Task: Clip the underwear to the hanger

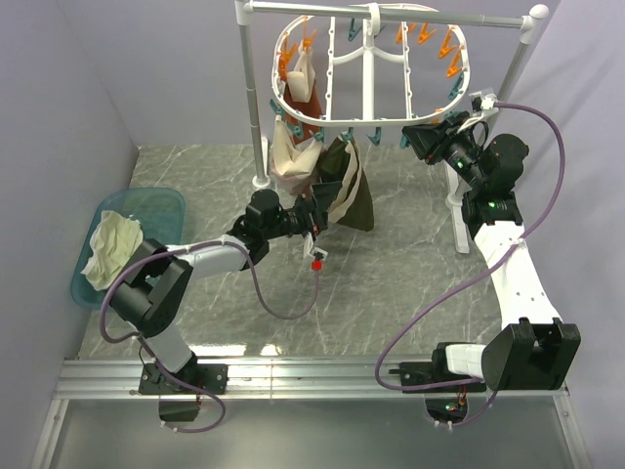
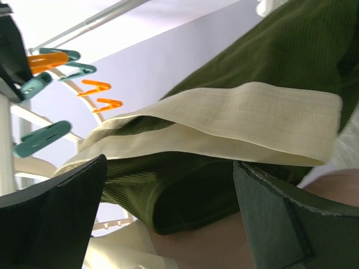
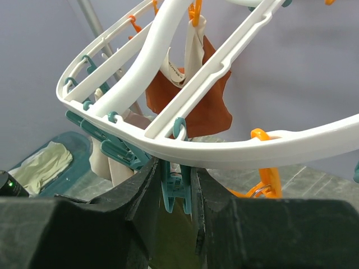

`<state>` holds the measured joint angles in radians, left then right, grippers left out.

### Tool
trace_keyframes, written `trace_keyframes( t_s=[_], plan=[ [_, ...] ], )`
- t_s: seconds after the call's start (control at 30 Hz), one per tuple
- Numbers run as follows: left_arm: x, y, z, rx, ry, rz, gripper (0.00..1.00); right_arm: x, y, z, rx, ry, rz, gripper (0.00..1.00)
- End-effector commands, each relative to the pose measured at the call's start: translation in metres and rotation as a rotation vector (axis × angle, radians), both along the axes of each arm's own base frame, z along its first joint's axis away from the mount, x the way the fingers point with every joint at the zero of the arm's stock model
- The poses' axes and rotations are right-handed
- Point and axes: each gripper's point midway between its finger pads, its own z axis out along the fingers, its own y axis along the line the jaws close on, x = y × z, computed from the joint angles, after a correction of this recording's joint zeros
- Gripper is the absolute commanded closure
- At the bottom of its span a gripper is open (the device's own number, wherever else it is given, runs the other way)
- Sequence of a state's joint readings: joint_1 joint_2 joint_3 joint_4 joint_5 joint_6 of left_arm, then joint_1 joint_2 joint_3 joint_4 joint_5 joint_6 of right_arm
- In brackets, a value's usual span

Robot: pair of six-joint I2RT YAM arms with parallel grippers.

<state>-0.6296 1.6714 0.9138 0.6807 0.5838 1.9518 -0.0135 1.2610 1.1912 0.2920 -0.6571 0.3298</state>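
Observation:
The white oval hanger [image 1: 369, 78] hangs from the rail, with orange and teal clothespins along its rim. The olive-green underwear [image 1: 354, 191] with a beige waistband [image 2: 241, 120] hangs below its front rim. My left gripper [image 1: 314, 217] is open at the underwear's lower left edge. Its fingers [image 2: 61, 213] stand wide, with olive cloth [image 2: 185, 188] in the gap and nothing gripped. My right gripper [image 1: 418, 135] is at the front rim [image 3: 235, 148], shut on a teal clothespin [image 3: 176, 188]. Olive cloth [image 3: 179, 235] shows just below that pin. Which pin holds the underwear is hidden.
Rust-red [image 1: 305, 96] and pinkish-beige [image 1: 288, 156] garments hang from the hanger's left side. A white pole stand [image 1: 259, 117] with a top rail [image 1: 439, 17] carries the hanger. At the left, a blue basin [image 1: 156, 205] holds a cream cloth [image 1: 112, 244]. Grey walls close in on both sides.

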Motion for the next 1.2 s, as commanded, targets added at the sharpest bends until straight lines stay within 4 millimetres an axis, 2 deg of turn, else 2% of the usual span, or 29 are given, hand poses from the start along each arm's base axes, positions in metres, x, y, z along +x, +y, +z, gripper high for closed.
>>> trace_keyframes(
  t_s=[0.0,0.23,0.5,0.83,1.17],
  plan=[
    [-0.007,-0.006,0.031,-0.067,-0.096,-0.057,0.01,-0.004,0.005,0.014,0.003,-0.033,0.035,1.00],
    [-0.020,-0.011,0.024,-0.022,-0.086,-0.121,0.01,-0.003,0.005,0.010,0.005,-0.019,0.037,1.00],
    [-0.031,-0.013,-0.003,0.112,-0.015,-0.176,0.01,0.000,0.006,0.007,0.007,0.002,0.048,1.00],
    [-0.039,-0.024,0.001,0.143,-0.029,-0.224,0.01,0.000,0.008,0.002,0.006,0.019,0.058,1.00],
    [-0.044,-0.029,-0.012,0.224,-0.029,-0.271,0.01,0.001,0.009,-0.002,0.006,0.033,0.061,1.00]
  ],
)
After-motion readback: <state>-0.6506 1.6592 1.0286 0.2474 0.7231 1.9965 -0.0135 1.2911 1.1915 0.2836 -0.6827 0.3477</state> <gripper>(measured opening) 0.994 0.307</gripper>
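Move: Some 8 cm below the left hand's open fingers, and about 3 cm to their right and 1 cm back, hangs the loose waistband end of the green underwear. The teal clip it hangs from is about 12 cm above the hand, 3 cm right and 4 cm ahead; the cream-and-pink garment is roughly 7 cm ahead and 5 cm left, at hand height. From the right hand, the waistband end lies about 12 cm left, 6 cm back and 23 cm below. Sinking about 4 cm after a slight rise, the left hand also draws back 3 cm and eases 2 cm to the right, towards the loose waistband end. Its fingers stay wide open as they dip some 10 degrees and the wrist rolls and turns clockwise. The right hand keeps its pinch on a teal clip on the hanger's near rim, settling about 1 cm lower. ##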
